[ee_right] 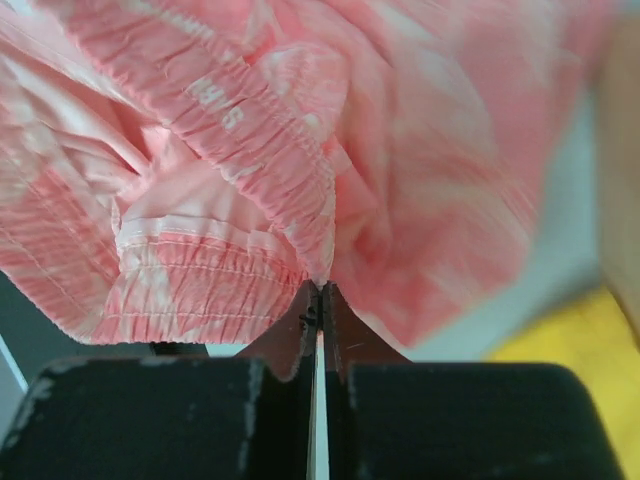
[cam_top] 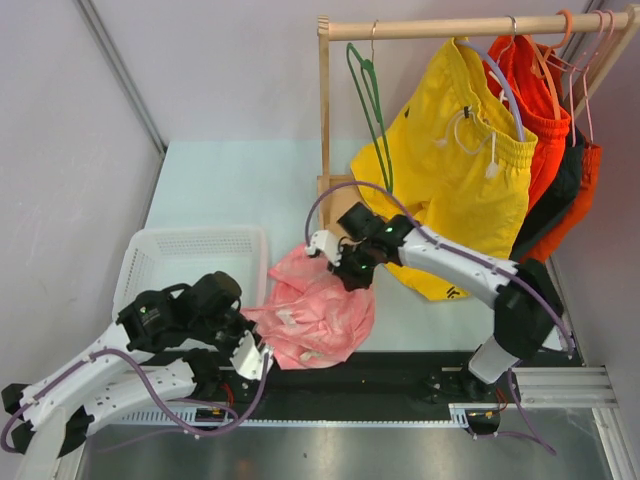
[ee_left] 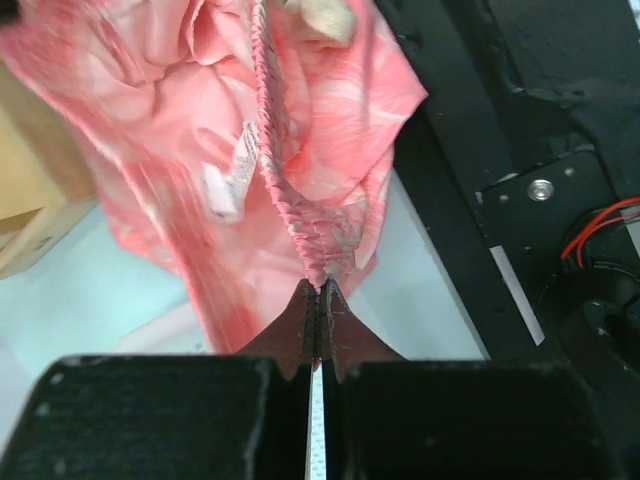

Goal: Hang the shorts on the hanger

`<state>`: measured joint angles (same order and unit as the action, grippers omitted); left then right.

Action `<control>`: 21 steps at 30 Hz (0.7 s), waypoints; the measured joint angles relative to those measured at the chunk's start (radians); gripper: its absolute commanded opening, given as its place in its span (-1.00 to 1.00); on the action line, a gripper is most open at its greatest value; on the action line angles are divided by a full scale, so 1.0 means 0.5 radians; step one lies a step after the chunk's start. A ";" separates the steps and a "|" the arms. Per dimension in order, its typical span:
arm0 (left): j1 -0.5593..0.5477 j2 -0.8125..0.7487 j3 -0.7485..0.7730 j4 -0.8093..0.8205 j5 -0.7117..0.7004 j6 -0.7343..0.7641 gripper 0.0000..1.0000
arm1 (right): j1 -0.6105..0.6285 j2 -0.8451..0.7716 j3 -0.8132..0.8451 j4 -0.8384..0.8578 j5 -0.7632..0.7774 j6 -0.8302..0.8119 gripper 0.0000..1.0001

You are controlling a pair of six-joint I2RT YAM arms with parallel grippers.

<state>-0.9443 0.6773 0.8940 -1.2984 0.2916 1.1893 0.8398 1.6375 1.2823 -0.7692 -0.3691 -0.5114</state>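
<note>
The pink mottled shorts (cam_top: 315, 315) hang bunched between my two arms, above the table's near middle. My left gripper (cam_top: 262, 358) is shut on the gathered waistband at the shorts' lower left; the left wrist view has its tips (ee_left: 320, 290) pinching the elastic of the shorts (ee_left: 300, 130). My right gripper (cam_top: 335, 262) is shut on the waistband at the shorts' top; its tips (ee_right: 320, 292) clamp the ruffled band of the shorts (ee_right: 250, 150). The thin green hanger (cam_top: 372, 110) hangs empty from the wooden rail, at its left end.
A wooden rack rail (cam_top: 470, 27) crosses the top right, its post (cam_top: 324, 120) just behind my right gripper. Yellow shorts (cam_top: 460, 160) and orange-red shorts (cam_top: 545, 130) hang on it. A white basket (cam_top: 185, 255) sits on the left.
</note>
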 measured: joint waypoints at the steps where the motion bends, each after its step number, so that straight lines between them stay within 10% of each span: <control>1: 0.006 0.014 0.057 -0.005 -0.001 -0.014 -1.00 | -0.048 -0.076 -0.008 -0.045 0.044 -0.012 -1.00; 11: 0.153 0.432 0.791 0.030 -0.006 -0.056 -1.00 | -0.310 -1.022 0.175 -0.512 0.479 -0.099 -1.00; 21: 0.488 0.788 1.374 0.079 0.010 0.148 -1.00 | -0.431 -0.999 0.731 -0.859 0.678 -0.128 -1.00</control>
<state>-0.7002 1.0714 1.5810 -1.2587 0.2966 1.2633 0.6243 1.1381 1.6478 -1.1988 -0.0303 -0.5755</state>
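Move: Both grippers already pinch the waistband of the pink shorts. The green hanger, hanging edge-on from the rail, is about 24 cm ahead, 3 cm right and 30 cm above the right hand; from the left hand, roughly 36 cm ahead, 21 cm right and 26 cm up. The rack base stands some 22 cm ahead and 2 cm right of the right hand, 6 cm lower; the yellow shorts lie 18 cm ahead, 19 cm right, 10 cm above that hand. Lift the pink shorts by the waistband with both grippers kept shut. Raise the right hand about 23 cm while carrying it some 16 cm right, in front of the yellow shorts, its fingers swinging forward. Bring the left gripper up and forward towards the hanger, drifting a little right, so that the hands spread the waistband between them. ##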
